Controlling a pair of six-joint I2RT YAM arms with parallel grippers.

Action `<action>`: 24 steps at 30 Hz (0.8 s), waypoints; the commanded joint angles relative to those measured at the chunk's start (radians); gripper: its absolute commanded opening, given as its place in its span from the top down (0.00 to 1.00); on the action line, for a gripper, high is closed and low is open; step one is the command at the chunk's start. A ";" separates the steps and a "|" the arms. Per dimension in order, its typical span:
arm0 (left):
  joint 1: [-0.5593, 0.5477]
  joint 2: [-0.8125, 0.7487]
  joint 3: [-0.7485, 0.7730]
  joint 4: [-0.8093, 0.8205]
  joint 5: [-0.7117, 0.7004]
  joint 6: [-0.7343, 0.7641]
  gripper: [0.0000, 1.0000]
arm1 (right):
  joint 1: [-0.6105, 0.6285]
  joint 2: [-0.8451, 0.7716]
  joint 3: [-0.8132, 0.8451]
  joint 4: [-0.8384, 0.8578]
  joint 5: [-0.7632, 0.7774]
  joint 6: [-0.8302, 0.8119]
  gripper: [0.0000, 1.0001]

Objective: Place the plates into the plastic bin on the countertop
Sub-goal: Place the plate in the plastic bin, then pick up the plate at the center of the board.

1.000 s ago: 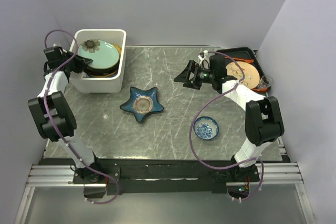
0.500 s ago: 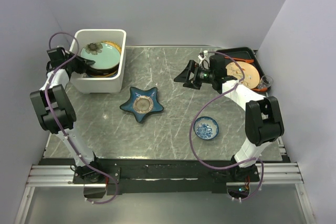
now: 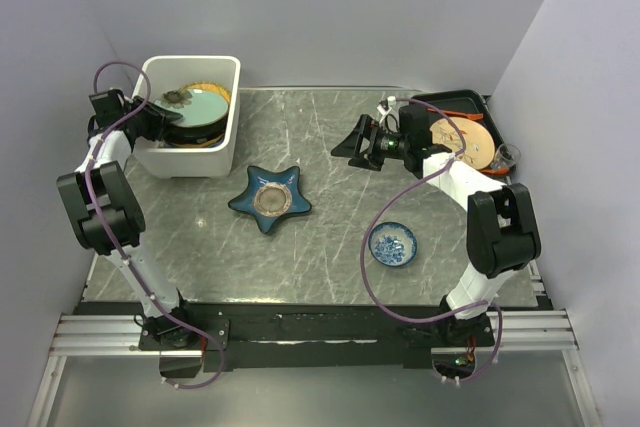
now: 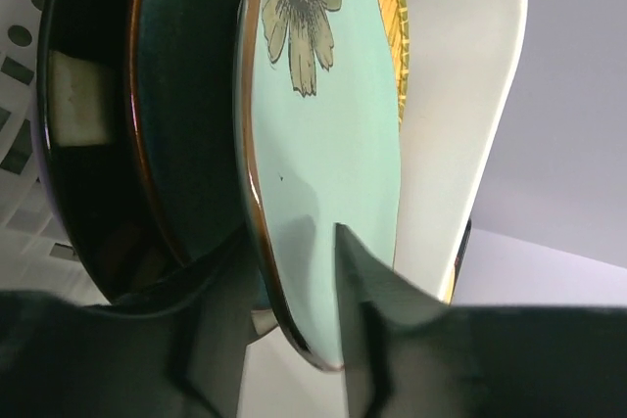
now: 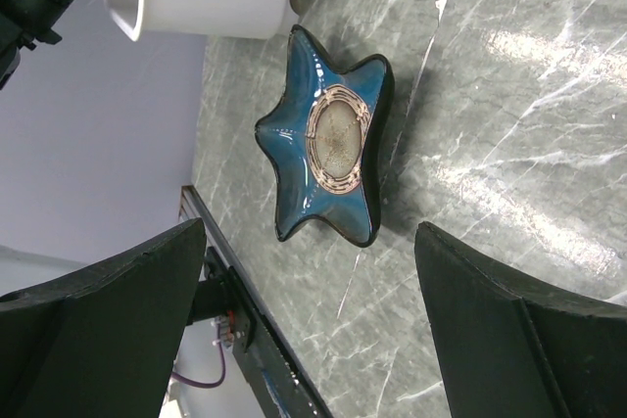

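The white plastic bin [image 3: 190, 162] stands at the countertop's [image 3: 330, 237] back left corner with a stack of plates in it. The pale green floral plate [image 3: 195, 105] lies on top, over dark plates [image 4: 186, 95] and a yellow one [image 4: 392, 26]. My left gripper [image 3: 160, 119] reaches over the bin's left wall. Its jaws [image 4: 289, 232] straddle the floral plate's [image 4: 323, 144] near rim, parted, with a gap at the left finger. The dark teal star-shaped plate [image 3: 269, 198] lies alone mid-table. My right gripper [image 3: 350, 147] hovers wide open to its right, the star plate [image 5: 333, 134] in its view.
A small blue-and-white dish [image 3: 393, 243] sits at the front right. A flat black tray [image 3: 455, 102] at the back right holds a tan plate [image 3: 462, 137]. The bin's white wall [image 4: 460, 95] rises just beyond the stack.
The left jaws have parted off the floral plate's rim, and the plate has dropped flatter onto the stack in the bin. The right arm has not moved.
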 commanded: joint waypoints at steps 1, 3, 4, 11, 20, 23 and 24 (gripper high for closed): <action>0.003 -0.056 0.046 0.014 0.009 0.026 0.54 | -0.003 0.013 0.038 0.027 -0.018 0.001 0.06; 0.003 -0.068 0.052 -0.018 -0.017 0.038 0.39 | -0.002 0.015 0.046 0.019 -0.017 -0.003 0.06; 0.003 -0.085 0.050 -0.025 -0.027 0.042 0.35 | -0.002 0.016 0.047 0.017 -0.017 -0.005 0.06; 0.003 -0.201 0.028 -0.079 -0.138 0.075 0.14 | 0.000 0.018 0.056 0.014 -0.017 -0.003 0.06; 0.001 -0.357 0.038 -0.079 -0.134 0.104 0.05 | 0.013 0.025 0.066 0.005 -0.014 -0.008 0.06; 0.001 -0.386 0.047 -0.088 -0.103 0.124 0.04 | 0.027 0.039 0.075 0.005 -0.024 -0.008 0.06; 0.000 -0.390 0.053 -0.091 -0.094 0.135 0.03 | 0.032 0.045 0.084 -0.012 -0.026 -0.020 0.06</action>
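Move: The green flowered plate lies in the plastic bin, its near rim between the left fingers; its middle is roughly 3 cm ahead and 7 cm right of that hand, about 2 cm lower. The dark plate stack is level with the hand, some 6 cm right and 5 cm below. The blue star dish lies about 14 cm back, 23 cm right and 13 cm down. From the right hand, the green plate is some 15 cm ahead, 39 cm left and 5 cm lower. Upward out of the plastic bin goes the left hand, after first spreading its already loosening fingers around the green plate's rim and coming free of it. It climbs about 14 cm, speeding up and easing back 4 to 5 cm towards the robot, while the fingers go nearly fully open. The wrist tips the fingertips up and rolls the hand's left side up, each by some 10 to 15 degrees. ##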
